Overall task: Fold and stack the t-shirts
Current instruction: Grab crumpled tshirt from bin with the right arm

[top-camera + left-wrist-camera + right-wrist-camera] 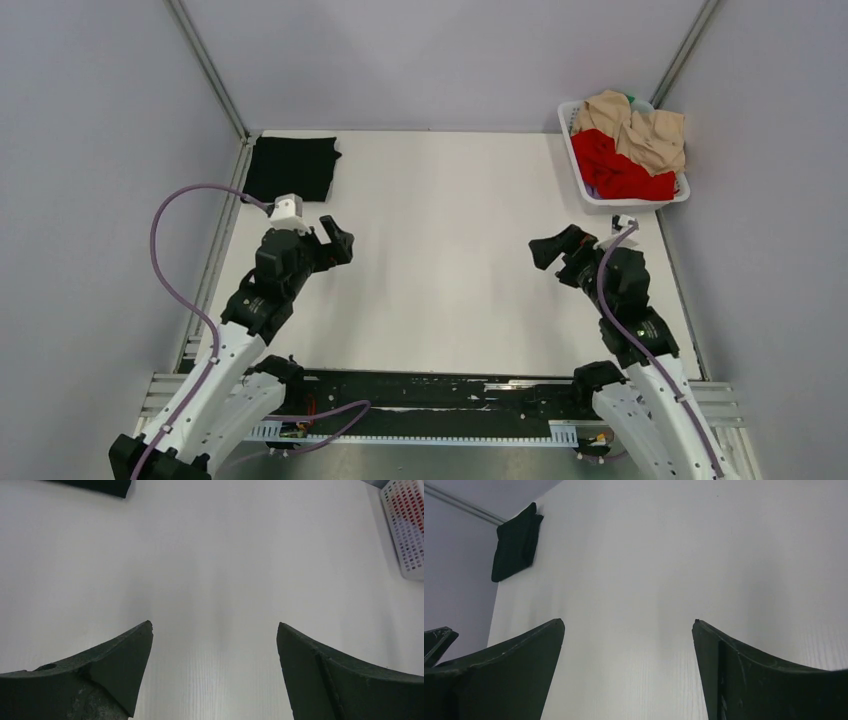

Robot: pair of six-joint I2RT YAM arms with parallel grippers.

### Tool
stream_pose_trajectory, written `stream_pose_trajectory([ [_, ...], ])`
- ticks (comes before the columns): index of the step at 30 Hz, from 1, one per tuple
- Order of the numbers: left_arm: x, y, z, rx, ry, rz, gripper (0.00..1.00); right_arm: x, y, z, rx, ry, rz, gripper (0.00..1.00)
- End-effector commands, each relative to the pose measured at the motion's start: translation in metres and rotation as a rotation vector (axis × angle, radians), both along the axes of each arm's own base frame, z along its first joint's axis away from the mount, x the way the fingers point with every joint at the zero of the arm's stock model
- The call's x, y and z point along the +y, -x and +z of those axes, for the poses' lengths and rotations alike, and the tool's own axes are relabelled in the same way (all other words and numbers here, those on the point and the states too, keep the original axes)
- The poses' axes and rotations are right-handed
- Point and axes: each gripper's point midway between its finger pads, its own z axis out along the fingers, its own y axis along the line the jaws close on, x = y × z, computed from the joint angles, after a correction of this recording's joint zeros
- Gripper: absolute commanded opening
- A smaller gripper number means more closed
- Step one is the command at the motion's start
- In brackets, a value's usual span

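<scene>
A folded black t-shirt [292, 167] lies flat at the table's far left corner; it also shows in the left wrist view [95, 486] and the right wrist view [515, 544]. A crumpled beige t-shirt [640, 130] and a red t-shirt [615, 170] fill the white slatted basket [572, 148] at the far right, with a sliver of green [629, 97] behind. My left gripper [338, 241] is open and empty over bare table, near the black shirt. My right gripper [553, 247] is open and empty, near-left of the basket.
The white table [440, 250] has metal rails along its left and right edges and grey walls close around. The basket's wall shows in the left wrist view [407, 530]. A black rail with cables runs along the near edge between the arm bases.
</scene>
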Motion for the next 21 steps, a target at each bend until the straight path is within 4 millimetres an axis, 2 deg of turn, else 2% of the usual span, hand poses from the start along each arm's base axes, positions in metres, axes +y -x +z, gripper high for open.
stream_pose_trajectory([
  [1, -0.002, -0.007, 0.016, -0.038, 0.027, 0.007, 1.0, -0.014, -0.027, 0.033, -0.047, 0.044, -0.101, 1.0],
  [2, -0.003, -0.007, 0.015, -0.035, 0.027, 0.007, 1.0, -0.02, -0.036, 0.042, -0.056, 0.076, -0.127, 1.0],
  [6, -0.002, -0.01, 0.013, -0.028, 0.02, 0.015, 1.0, -0.038, -0.079, 0.059, -0.022, 0.234, -0.21, 1.0],
  [10, 0.001, -0.012, 0.01, -0.017, 0.007, 0.028, 1.0, -0.065, -0.132, 0.057, 0.065, 0.301, -0.308, 1.0],
  [12, 0.001, -0.013, 0.009, -0.012, 0.0, 0.033, 1.0, -0.093, -0.154, 0.056, 0.113, 0.323, -0.382, 1.0],
  [16, 0.001, -0.013, 0.01, -0.012, 0.002, 0.035, 1.0, -0.163, -0.199, 0.066, 0.15, 0.343, -0.507, 1.0],
  [20, 0.002, -0.016, 0.007, -0.016, -0.003, 0.042, 1.0, -0.237, -0.238, 0.063, 0.206, 0.359, -0.653, 1.0],
  [21, 0.003, -0.017, 0.006, -0.013, -0.006, 0.047, 1.0, -0.257, -0.248, 0.068, 0.197, 0.373, -0.699, 1.0],
])
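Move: The red shirt in the white bin lies about 25 cm ahead of the right hand, some 16 cm to its right and roughly 12 cm below it. The beige shirt stands about 8 cm beyond the red one and 4 cm farther right; the bin's middle is some 28 cm ahead of the hand and 18 cm to its right. From the left hand, the red shirt is about 22 cm ahead and 71 cm to the right. Towards the shirts in the bin, the right hand swings forward about 22 cm and right nearly 20 cm, starting almost straight ahead with a rise of some 4 cm, then sweeping more and more to the right at about that height. The wrist turns roughly 30 degrees clockwise and tips down while also rolling; the fingers stay wide open and touch nothing yet. ##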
